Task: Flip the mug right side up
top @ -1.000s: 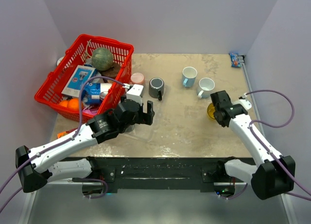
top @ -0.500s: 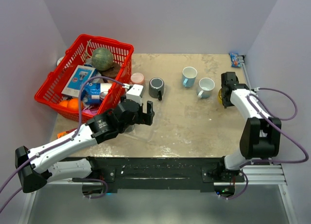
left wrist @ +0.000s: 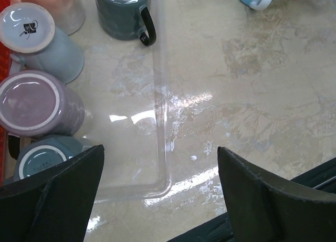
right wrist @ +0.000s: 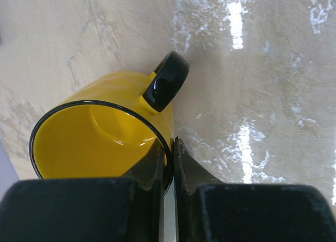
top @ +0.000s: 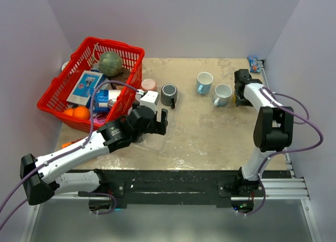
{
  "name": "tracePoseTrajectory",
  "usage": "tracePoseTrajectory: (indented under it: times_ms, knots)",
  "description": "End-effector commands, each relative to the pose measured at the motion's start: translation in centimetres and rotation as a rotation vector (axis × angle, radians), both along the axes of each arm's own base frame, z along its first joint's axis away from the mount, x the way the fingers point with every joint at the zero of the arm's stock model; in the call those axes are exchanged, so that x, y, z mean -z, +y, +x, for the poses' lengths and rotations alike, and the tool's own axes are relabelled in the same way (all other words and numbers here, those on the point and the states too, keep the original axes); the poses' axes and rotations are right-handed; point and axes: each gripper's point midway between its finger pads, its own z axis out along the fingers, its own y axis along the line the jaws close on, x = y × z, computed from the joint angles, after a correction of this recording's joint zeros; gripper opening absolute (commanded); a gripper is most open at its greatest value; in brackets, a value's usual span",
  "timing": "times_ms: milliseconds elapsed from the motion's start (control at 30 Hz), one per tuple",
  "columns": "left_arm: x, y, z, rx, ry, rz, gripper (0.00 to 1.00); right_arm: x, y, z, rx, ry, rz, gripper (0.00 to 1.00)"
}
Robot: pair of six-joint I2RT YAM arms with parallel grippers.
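Observation:
In the right wrist view a yellow mug (right wrist: 105, 126) with a black rim and black handle (right wrist: 165, 88) hangs tilted over the table, its mouth facing the camera. My right gripper (right wrist: 173, 143) is shut on its rim, one finger inside and one outside. From above, that gripper (top: 242, 91) is at the far right of the table and hides the mug. My left gripper (left wrist: 160, 153) is open over a clear tray (left wrist: 160, 121), holding nothing. Three mugs stand upside down at the tray's left: a pale blue one (left wrist: 39, 42), a purple one (left wrist: 37, 105), a teal one (left wrist: 44, 158).
A dark grey mug (top: 169, 94) stands upside down, and a light blue mug (top: 204, 82) and a white mug (top: 223, 93) stand upright at the back. A red basket (top: 58, 87) of items fills the back left. A blue packet (top: 254, 64) lies in the far right corner.
My right arm has swung from the front right toward the back right edge, carrying the yellow mug. My left arm has barely shifted.

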Motion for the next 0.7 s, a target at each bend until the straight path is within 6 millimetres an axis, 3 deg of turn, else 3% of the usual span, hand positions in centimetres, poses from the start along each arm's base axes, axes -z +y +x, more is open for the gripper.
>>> tracePoseTrajectory:
  times_ms: [0, 233, 333, 367, 433, 567, 667]
  knots:
    - [-1.8, 0.0, 1.3, -0.038, -0.032, -0.020, 0.93, -3.3, -1.7, 1.9, 0.093, -0.109, -0.074, 0.10]
    - [-1.8, 0.7, 1.6, -0.068, -0.027, -0.007, 0.93, -1.7, -1.3, 2.1, 0.095, -0.065, -0.045, 0.22]
    - [-1.8, 0.9, 1.6, -0.077, -0.021, -0.007, 0.94, -1.1, -0.9, 2.2, 0.093, -0.060, -0.026, 0.33]
    - [-1.7, 0.9, 1.5, -0.079, -0.018, -0.006, 0.93, -1.0, -0.9, 2.2, 0.095, -0.059, -0.024, 0.43]
    - [-1.6, 1.0, 1.4, -0.080, -0.010, -0.004, 0.94, -1.5, -1.0, 2.1, 0.093, -0.072, -0.030, 0.48]
    - [-1.8, 1.3, 1.3, -0.090, -0.008, 0.000, 0.94, -2.5, -1.0, 1.8, 0.053, -0.124, -0.042, 0.71]
    - [-2.3, 1.4, 1.4, -0.094, -0.017, -0.003, 0.94, -3.9, -1.3, 1.3, 0.002, -0.134, -0.084, 0.81]
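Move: The yellow mug is still pinched by its near rim in the shut right fingers; its middle lies about 4 cm ahead, 1 cm right and 4 cm below that hand. The white mug sits some 9 cm to the yellow mug's left, level with it. The snack packet is roughly 16 cm ahead and 7 cm right of the right hand. From the idle left hand, the yellow mug lies about 21 cm ahead, 36 cm right and 15 cm lower. The right fingers open wide and let go of the yellow mug's rim, the hand easing about 1 cm forward. ##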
